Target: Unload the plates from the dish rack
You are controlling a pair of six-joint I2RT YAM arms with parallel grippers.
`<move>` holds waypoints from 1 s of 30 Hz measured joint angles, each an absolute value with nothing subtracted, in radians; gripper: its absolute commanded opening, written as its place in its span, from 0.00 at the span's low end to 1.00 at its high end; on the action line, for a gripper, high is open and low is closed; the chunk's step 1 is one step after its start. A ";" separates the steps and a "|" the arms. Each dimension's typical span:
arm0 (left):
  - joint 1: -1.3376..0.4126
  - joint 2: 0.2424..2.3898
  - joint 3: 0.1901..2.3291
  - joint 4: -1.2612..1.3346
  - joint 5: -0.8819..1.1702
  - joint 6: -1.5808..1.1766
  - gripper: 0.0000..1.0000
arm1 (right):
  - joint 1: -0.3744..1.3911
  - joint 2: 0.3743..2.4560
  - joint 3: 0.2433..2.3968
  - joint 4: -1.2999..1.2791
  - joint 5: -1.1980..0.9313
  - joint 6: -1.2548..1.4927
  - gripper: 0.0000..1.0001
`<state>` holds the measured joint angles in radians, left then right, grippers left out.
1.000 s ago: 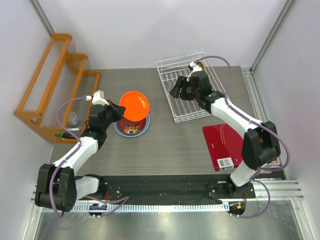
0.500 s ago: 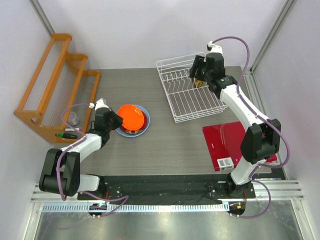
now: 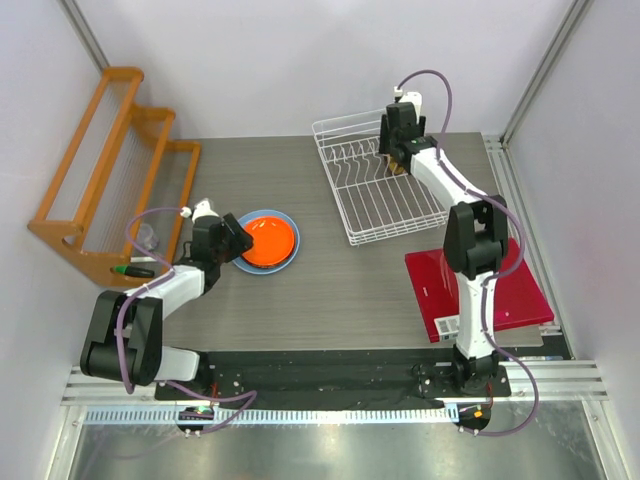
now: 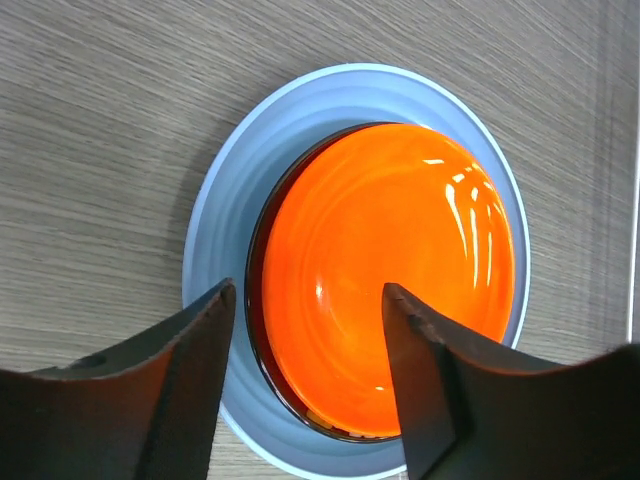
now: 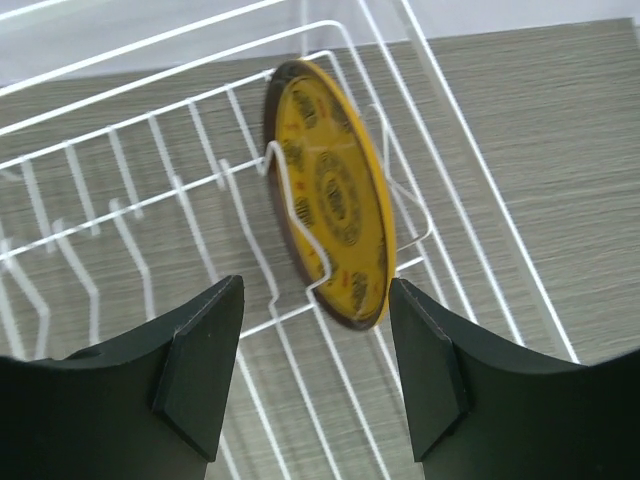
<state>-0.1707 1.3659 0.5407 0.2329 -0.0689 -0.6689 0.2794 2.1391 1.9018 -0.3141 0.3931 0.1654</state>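
An orange plate point(image 4: 390, 280) lies flat on a dark-rimmed plate, and both rest on a light blue plate point(image 4: 225, 230) on the table. My left gripper point(image 4: 308, 290) is open at the stack's near edge, its fingers point(image 4: 180, 380) straddling the rim and holding nothing. In the top view this stack point(image 3: 268, 240) sits left of centre, with the left gripper point(image 3: 236, 240) beside it. A yellow-brown patterned plate point(image 5: 340, 200) stands upright between tines at the dish rack's point(image 3: 372, 195) back right corner. My right gripper point(image 5: 315, 285) hovers open just above it.
An orange wooden stepped shelf point(image 3: 105, 170) stands at the far left. A flat red book point(image 3: 478, 290) lies in front of the rack, at the right. The white wire rack point(image 5: 100, 215) otherwise shows bare tines.
The left gripper lowered the orange plate onto the stack and let go of it. The right arm swung from the rack's middle to its back right corner, over the yellow-brown plate.
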 measured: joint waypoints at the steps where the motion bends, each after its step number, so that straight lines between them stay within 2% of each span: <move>1: -0.171 1.366 0.542 0.229 -0.068 -0.669 0.76 | 0.279 2.162 1.925 -0.321 0.414 0.150 0.66; 6: -0.171 1.366 0.568 0.210 -0.066 -0.656 0.85 | 0.273 2.205 1.991 -0.337 0.487 0.095 0.66; 14: -0.171 1.325 0.578 0.181 -0.059 -0.641 0.91 | 0.257 2.256 2.063 -0.337 0.516 0.054 0.65; 17: -0.171 1.299 0.588 0.167 -0.051 -0.637 0.93 | 0.250 2.290 2.080 -0.338 0.514 0.053 0.61; 20: -0.171 1.271 0.595 0.158 -0.043 -0.624 0.95 | 0.242 2.324 2.089 -0.339 0.509 0.050 0.49; 23: -0.171 1.246 0.603 0.152 -0.040 -0.617 0.95 | 0.238 2.344 2.090 -0.347 0.502 0.044 0.26; 27: -0.171 1.232 0.606 0.151 -0.033 -0.615 0.96 | 0.234 2.356 2.103 -0.359 0.479 0.041 0.01; 30: -0.171 1.231 0.606 0.147 -0.030 -0.615 0.96 | 0.239 2.355 2.121 -0.362 0.476 0.020 0.01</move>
<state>-0.1707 1.2312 0.6060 0.1474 -0.0296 -0.6147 0.2390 2.3547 2.1212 -0.3622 0.4763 0.0204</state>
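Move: The right hand is open, with the yellow-brown plate standing in the dish rack some 8 cm ahead of it, about 2 cm to the right and 8 cm lower. The rack's right rail is around 6 cm farther right of that plate; the rack's middle is about level with this hand, 4 cm to its left and 13 cm below. From the left hand, the yellow-brown plate is roughly 28 cm ahead, 44 cm right and 4 cm up, while the stacked orange plate is about 3 cm ahead, 6 cm right and 4 cm down. Forward and to the right by about 4 cm each, rolling some 10 degrees right side down, the right hand comes over the yellow-brown plate's near upper rim, dips about 5 cm until the rim is between its open fingers, then shuts them to pinch it and starts to ease up. The left hand, already free of the orange plate, rises roughly 6 cm from the stack, its fingers spreading wide. ##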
